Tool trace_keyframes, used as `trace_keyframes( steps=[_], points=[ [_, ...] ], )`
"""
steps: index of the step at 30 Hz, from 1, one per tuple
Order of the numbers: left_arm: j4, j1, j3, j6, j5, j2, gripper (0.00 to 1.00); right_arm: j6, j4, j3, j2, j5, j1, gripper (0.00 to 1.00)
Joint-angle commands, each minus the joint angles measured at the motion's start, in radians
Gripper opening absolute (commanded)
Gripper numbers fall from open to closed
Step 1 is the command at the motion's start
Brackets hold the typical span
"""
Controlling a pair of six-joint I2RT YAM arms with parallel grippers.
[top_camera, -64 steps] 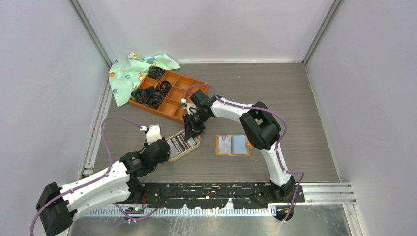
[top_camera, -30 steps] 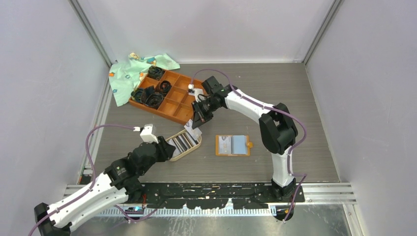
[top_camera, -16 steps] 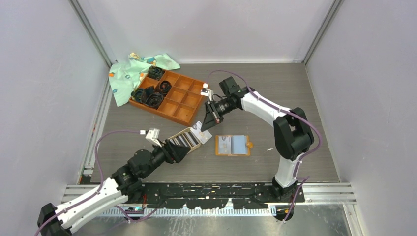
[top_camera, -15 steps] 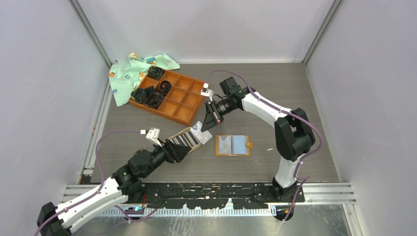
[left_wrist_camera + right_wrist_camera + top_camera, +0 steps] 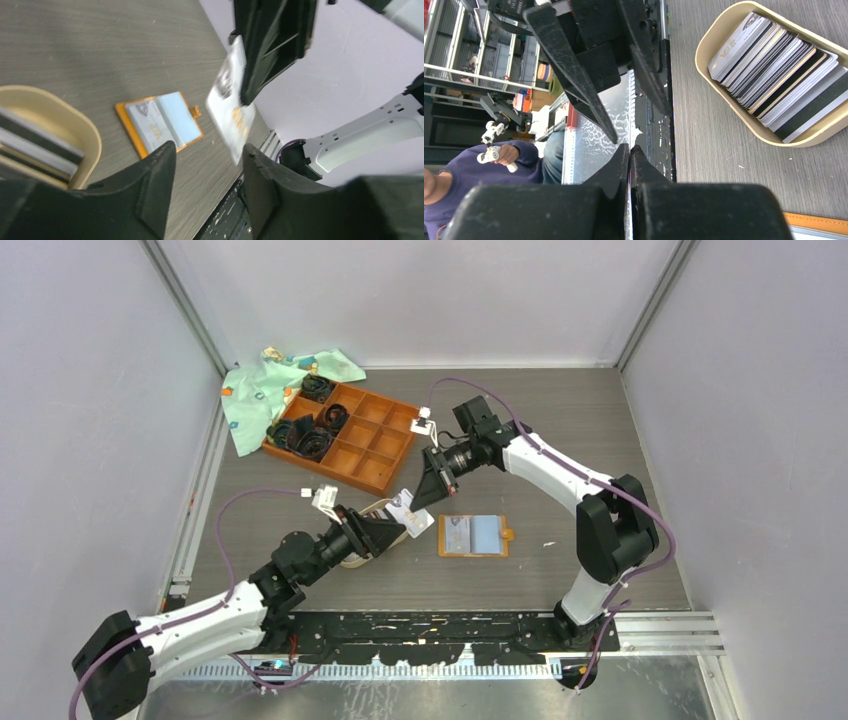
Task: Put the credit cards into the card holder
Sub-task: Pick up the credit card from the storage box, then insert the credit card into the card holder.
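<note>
My right gripper (image 5: 420,500) is shut on a white credit card (image 5: 411,516), which hangs tilted above the table between the dish and the card holder. The left wrist view shows that card (image 5: 231,102) under the right fingers (image 5: 272,45). My left gripper (image 5: 393,533) stands open just left of the card, nothing between its jaws (image 5: 207,152). The orange card holder (image 5: 472,536) lies open and flat, grey pockets up (image 5: 161,121). Several more credit cards (image 5: 774,65) stand packed in the oval tan dish (image 5: 716,37).
An orange-brown compartment tray (image 5: 345,435) holding dark coiled items sits at the back left, a green cloth (image 5: 265,385) behind it. The left arm covers most of the oval dish (image 5: 370,510). A person's hand and clothing show beyond the table edge (image 5: 499,160).
The right gripper carried the card up out of the dish and a little to the right. The left arm reached forward over the dish toward the card, its jaws spreading.
</note>
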Motion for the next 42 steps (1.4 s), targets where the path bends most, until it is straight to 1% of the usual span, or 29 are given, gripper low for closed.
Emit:
trace_keyframes(
  steps=[1,6,7,11,15,17,19,21,23,24,25,26,27,28,29,31,32,34,37,39,40,42],
  points=[
    [0.167,0.000,0.079,0.016,0.033,0.029,0.47,-0.025,0.035,-0.010,-0.056,-0.044,0.001,0.01],
    [0.171,0.005,0.111,0.023,0.043,0.066,0.36,-0.049,0.026,-0.014,-0.061,-0.053,0.001,0.01],
    [0.173,0.007,0.114,0.023,0.066,0.075,0.34,-0.062,0.019,-0.013,-0.062,-0.054,0.001,0.01],
    [0.195,0.015,0.122,0.021,0.099,0.102,0.25,-0.153,-0.049,-0.006,-0.071,-0.057,0.002,0.01],
    [0.206,0.023,0.124,0.020,0.112,0.118,0.25,-0.234,-0.116,-0.004,-0.084,-0.058,0.002,0.01],
    [0.225,0.028,0.123,0.017,0.118,0.128,0.29,-0.239,-0.117,-0.008,-0.087,-0.061,0.002,0.01],
    [0.237,0.032,0.123,0.010,0.128,0.139,0.35,-0.240,-0.118,-0.009,-0.085,-0.071,0.002,0.01],
    [0.249,0.036,0.124,0.006,0.138,0.150,0.36,-0.242,-0.120,-0.009,-0.084,-0.075,0.003,0.01],
    [0.268,0.039,0.123,0.001,0.147,0.162,0.34,-0.242,-0.120,-0.010,-0.084,-0.075,0.004,0.01],
    [0.282,0.041,0.122,0.000,0.150,0.169,0.31,-0.242,-0.121,-0.011,-0.084,-0.073,0.004,0.01],
    [0.294,0.042,0.121,-0.001,0.156,0.175,0.24,-0.245,-0.122,-0.010,-0.084,-0.073,0.004,0.01],
    [0.301,0.043,0.121,-0.001,0.161,0.180,0.12,-0.248,-0.123,-0.010,-0.084,-0.069,0.003,0.01],
    [0.304,0.046,0.121,-0.001,0.165,0.184,0.02,-0.254,-0.127,-0.008,-0.084,-0.061,0.004,0.03],
    [0.305,0.049,0.121,0.000,0.169,0.187,0.00,-0.269,-0.139,-0.004,-0.086,-0.048,0.003,0.07],
    [0.305,0.050,0.120,0.005,0.174,0.188,0.00,-0.294,-0.162,0.002,-0.089,-0.020,0.004,0.13],
    [0.292,0.058,0.117,0.008,0.180,0.188,0.00,-0.396,-0.254,0.031,-0.092,0.042,0.003,0.28],
    [0.271,0.063,0.117,0.011,0.182,0.188,0.00,-0.451,-0.319,0.048,-0.094,0.086,0.000,0.33],
    [0.226,0.075,0.116,0.017,0.182,0.183,0.00,-0.515,-0.353,0.064,-0.109,0.178,-0.012,0.41],
    [0.147,0.084,0.121,0.022,0.185,0.189,0.00,-0.573,-0.318,0.031,-0.163,0.315,-0.046,0.44],
    [0.090,0.086,0.141,0.026,0.189,0.206,0.00,-0.629,-0.258,-0.030,-0.221,0.400,-0.074,0.44],
    [0.067,0.087,0.152,0.026,0.196,0.220,0.00,-0.671,-0.225,-0.072,-0.253,0.447,-0.086,0.43],
    [0.046,0.088,0.176,0.024,0.219,0.267,0.00,-0.829,-0.166,-0.189,-0.337,0.527,-0.103,0.45]
  ],
)
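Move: The credit card, already pinched in the right fingers, is in the air about 3 cm ahead, 3 to the right of and 3 above the open left gripper; its middle lies some 2 cm back and 2 left of the right hand, 1 lower. From the left hand, the storage box is 3 cm back, 7 left and about 16 below; the open card holder is 3 back, 16 right and about 18 below. The card is handed across: the right hand holds it, easing about 2 cm back and right, while the left gripper rises some 3.5 cm, shifts right and shuts on the card's near part. Only then do the right fingers open and let go, and that hand draws away to the right, forward and down, rolling its wrist some 25 degrees, as the left sinks about 2.5 cm with its hold kept. ##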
